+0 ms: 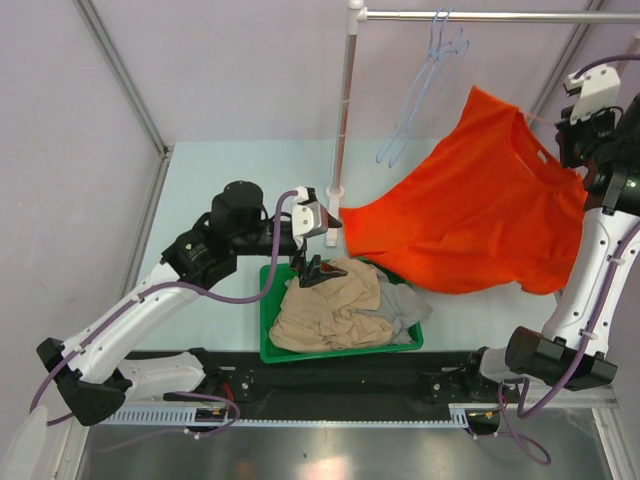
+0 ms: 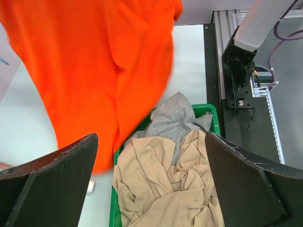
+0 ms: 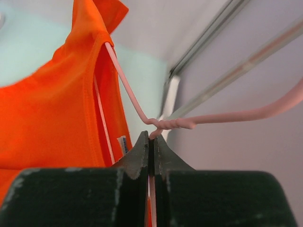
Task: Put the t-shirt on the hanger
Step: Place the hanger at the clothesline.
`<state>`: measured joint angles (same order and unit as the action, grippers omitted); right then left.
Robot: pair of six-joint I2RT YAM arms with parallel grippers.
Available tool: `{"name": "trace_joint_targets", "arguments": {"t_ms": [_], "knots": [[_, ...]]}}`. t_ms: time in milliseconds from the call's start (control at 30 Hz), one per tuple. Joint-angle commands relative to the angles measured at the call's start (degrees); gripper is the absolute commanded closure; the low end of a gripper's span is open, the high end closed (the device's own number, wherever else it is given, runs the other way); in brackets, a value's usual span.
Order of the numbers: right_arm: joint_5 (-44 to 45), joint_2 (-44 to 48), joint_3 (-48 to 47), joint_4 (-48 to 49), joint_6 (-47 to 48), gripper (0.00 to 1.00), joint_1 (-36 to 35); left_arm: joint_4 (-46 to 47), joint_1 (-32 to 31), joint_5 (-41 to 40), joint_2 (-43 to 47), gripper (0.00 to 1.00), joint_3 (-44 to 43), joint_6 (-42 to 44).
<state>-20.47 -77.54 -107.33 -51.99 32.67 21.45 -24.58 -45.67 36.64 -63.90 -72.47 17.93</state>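
The orange t-shirt [image 1: 470, 215] hangs at the right and spreads down to the left over the table. The pink hanger [image 3: 130, 97] has its wire running into the shirt's neck [image 3: 94, 71]. My right gripper [image 3: 152, 142] is shut on the hanger wire just below its twisted neck [image 3: 177, 124]; in the top view the gripper [image 1: 574, 130] sits at the shirt's collar. My left gripper [image 1: 322, 266] hovers over the basket, open. Nothing lies between its fingers [image 2: 52, 184]. The t-shirt [image 2: 94, 66] hangs beyond them.
A green basket [image 1: 266, 322] below the left gripper holds a beige garment [image 2: 165, 184] and a grey garment [image 2: 173, 120]. Light blue hangers [image 1: 425, 85] hang from a rail [image 1: 500, 15] on a white pole [image 1: 345, 110]. The right arm's base [image 2: 239, 71] stands near.
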Motion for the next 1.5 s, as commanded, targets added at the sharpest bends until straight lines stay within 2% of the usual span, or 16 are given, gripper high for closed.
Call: {"name": "trace_joint_targets", "arguments": {"t_ms": [0, 267, 567, 1033, 1267, 1467], "knots": [[-6.51, -3.32, -8.06, 11.98, 2.23, 1.00, 2.71, 2.34, 1.28, 0.62, 1.50, 0.00, 0.66, -1.76], [-10.29, -12.19, -19.75, 17.18, 0.56, 1.00, 7.37, 2.34, 2.08, 0.89, 0.70, 0.00, -0.75, -0.62], [-8.45, -24.58, -34.43, 18.59, 1.43, 1.00, 6.50, 3.84, 2.87, 0.97, 3.08, 0.00, 2.85, -1.68], [2.27, -33.99, -37.78, 22.81, 4.95, 1.00, -1.94, 2.34, 4.10, 1.24, 5.36, 0.00, 4.62, -1.67], [4.56, -36.28, -37.26, 21.14, 6.36, 1.00, -2.64, 2.08, 4.80, 1.94, 5.63, 0.00, 4.35, -1.50], [5.53, -36.28, -35.58, 21.40, 5.39, 1.00, -0.10, 0.94, 6.29, 2.73, 5.89, 0.00, 4.79, -1.50]]}}
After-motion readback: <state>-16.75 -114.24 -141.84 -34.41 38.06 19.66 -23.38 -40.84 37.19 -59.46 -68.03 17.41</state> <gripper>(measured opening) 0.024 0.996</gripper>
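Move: Ahead of the right hand, which already grips the pink hanger carrying the red t-shirt, the clothesline rail crosses about 28 cm farther out and roughly 10 cm higher. The blue hangers hang from it, also some 28 cm ahead but 20 cm to the left and about level with the hand. The rail's right post stands about 28 cm ahead and 18 cm to the right. From the open left hand, that stretch of rail lies roughly 46 cm ahead, 44 cm right and 18 cm up. Carrying the shirt-laden hanger towards the rail, the right hand rises some 10 cm while its fingers tip upward, goes about 19 cm forward in all with a drift to the right, then sinks about 6 cm and eases to a stop just short of the rail. The fingers keep their shut grip below the hook. The empty left hand stays open and edges slightly left. ##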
